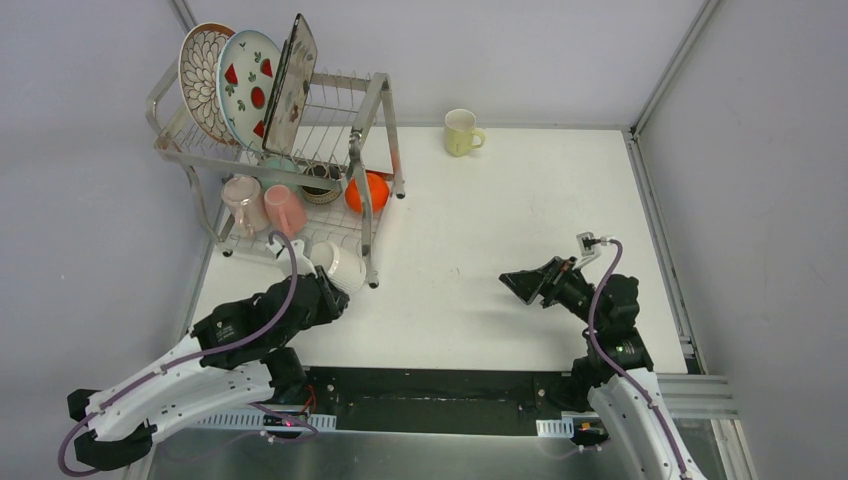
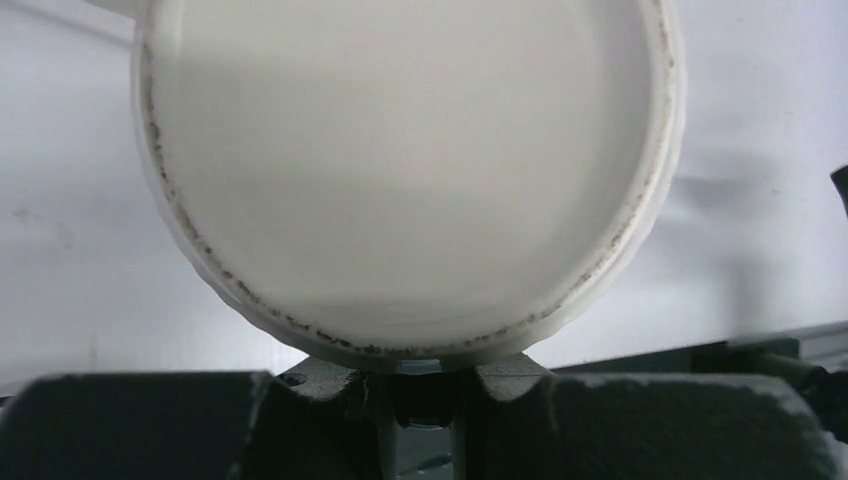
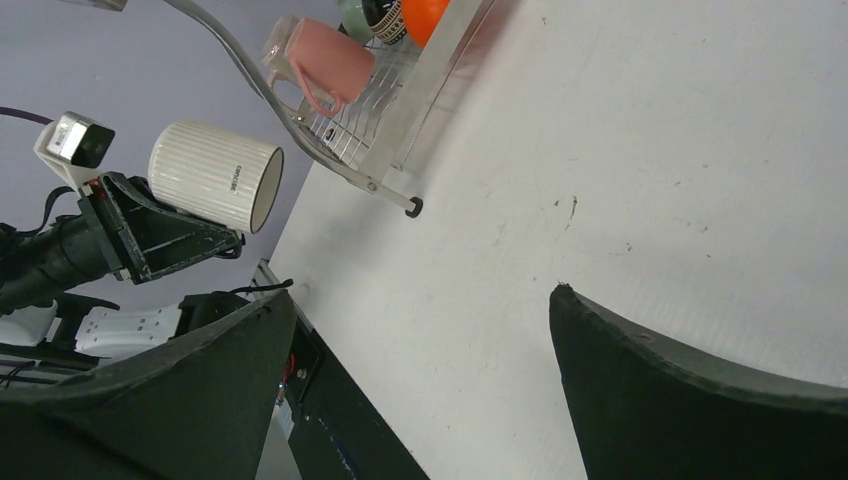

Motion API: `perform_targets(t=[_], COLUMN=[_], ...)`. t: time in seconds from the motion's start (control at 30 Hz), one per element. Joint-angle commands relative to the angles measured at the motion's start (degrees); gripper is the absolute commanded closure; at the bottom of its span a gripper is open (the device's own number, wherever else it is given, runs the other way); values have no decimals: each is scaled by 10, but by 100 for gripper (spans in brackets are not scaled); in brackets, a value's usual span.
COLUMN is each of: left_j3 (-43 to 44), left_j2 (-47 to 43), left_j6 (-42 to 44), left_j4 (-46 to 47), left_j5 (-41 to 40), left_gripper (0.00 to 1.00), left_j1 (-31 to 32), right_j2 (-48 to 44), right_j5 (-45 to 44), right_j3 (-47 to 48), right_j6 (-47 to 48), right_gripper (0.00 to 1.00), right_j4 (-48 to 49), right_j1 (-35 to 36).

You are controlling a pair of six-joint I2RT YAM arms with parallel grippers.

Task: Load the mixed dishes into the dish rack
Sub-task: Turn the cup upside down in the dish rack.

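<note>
My left gripper is shut on the edge of a ribbed white mug, held above the table just in front of the dish rack. The mug's round white end fills the left wrist view, with the jaws pinched on its rim. The rack's top tier holds a petal-pattern plate, a red-fruit plate and a flowered square plate. Below them lie two pink mugs, a brown bowl and an orange bowl. A yellow mug stands on the table. My right gripper hangs open and holds nothing.
The white table is bounded by grey walls with metal rails at the back and right. The black base strip runs along the near edge. In the right wrist view the rack's foot rests on the table near the held white mug.
</note>
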State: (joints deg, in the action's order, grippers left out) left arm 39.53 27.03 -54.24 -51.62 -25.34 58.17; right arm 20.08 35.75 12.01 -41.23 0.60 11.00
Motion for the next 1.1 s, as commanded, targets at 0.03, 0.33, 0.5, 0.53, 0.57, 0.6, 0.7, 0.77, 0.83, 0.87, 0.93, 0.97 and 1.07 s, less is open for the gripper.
perform_targets(t=[0.03,0.33,0.5,0.53,0.57,0.6,0.7,0.77,0.83,0.87,0.93,0.97,1.07], left_j3=[75,90,87,85,82,77,64,58,49,44,37,36,35], left_j2=[32,89,125,132,136,137,134,135,139,142,149,154,173], left_j6=[87,127,143,148,152,156,164,169,171,174,191,197,205], left_j4=[20,26,58,65,71,79,91,95,98,103,122,129,146], left_j5=[-118,-211,-121,-92,-66,-49,-33,-35,-39,-34,0,17,37], left_gripper=[100,100,100,100,100,100,100,100,100,100,100,100,100], left_j1=[4,-1,-83,-112,-138,-160,-201,-216,-232,-246,-273,-287,-315], right_j2=[-5,-6,-7,-8,-8,-9,-15,-21,-29,-33,-37,-40,-45], right_j5=[-7,-8,-6,-6,-4,-4,-2,-1,-1,-1,-1,-1,-3], right_j3=[14,16,15,15,15,16,15,15,14,12,11,11,10], right_j6=[23,24,23,23,22,22,22,22,21,20,18,17,16], right_gripper=[0,0,0,0,0,0,0,0,0,0,0,0,0], right_j4=[-21,-24,-24,-24,-26,-27,-38,-45,-48,-49,-50,-50,-55], right_j1=[-1,-1,-1,-1,-1,-1,-1,-1,-2,-1,-1,-1,-1])
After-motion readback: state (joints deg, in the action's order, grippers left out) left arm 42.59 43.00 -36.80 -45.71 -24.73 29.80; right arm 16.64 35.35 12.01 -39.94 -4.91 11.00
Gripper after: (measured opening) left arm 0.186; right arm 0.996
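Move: The white cup is already in the left hand's grip; the free spot on the dish rack's lower shelf lies about 13 cm ahead, 5 cm to the left and 8 cm below. The upside-down pink mug stands about 19 cm ahead and 13 cm left, the orange bowl 24 cm ahead and 5 cm right, the rack's near right foot 2 cm ahead and 6 cm right, low on the table. From the idle right hand the spot is roughly 11 cm ahead and 43 cm left. The white cup, still pinched by its handle with its base towards the wrist, is carried by the left hand forward and left to the rack's lower shelf, roughly 10 cm in all. The path rises 2–3 cm at first, then sinks about 4 cm, while the wrist rolls its left side up and swings counter-clockwise, each under 20 degrees; the fingers stay closed. ##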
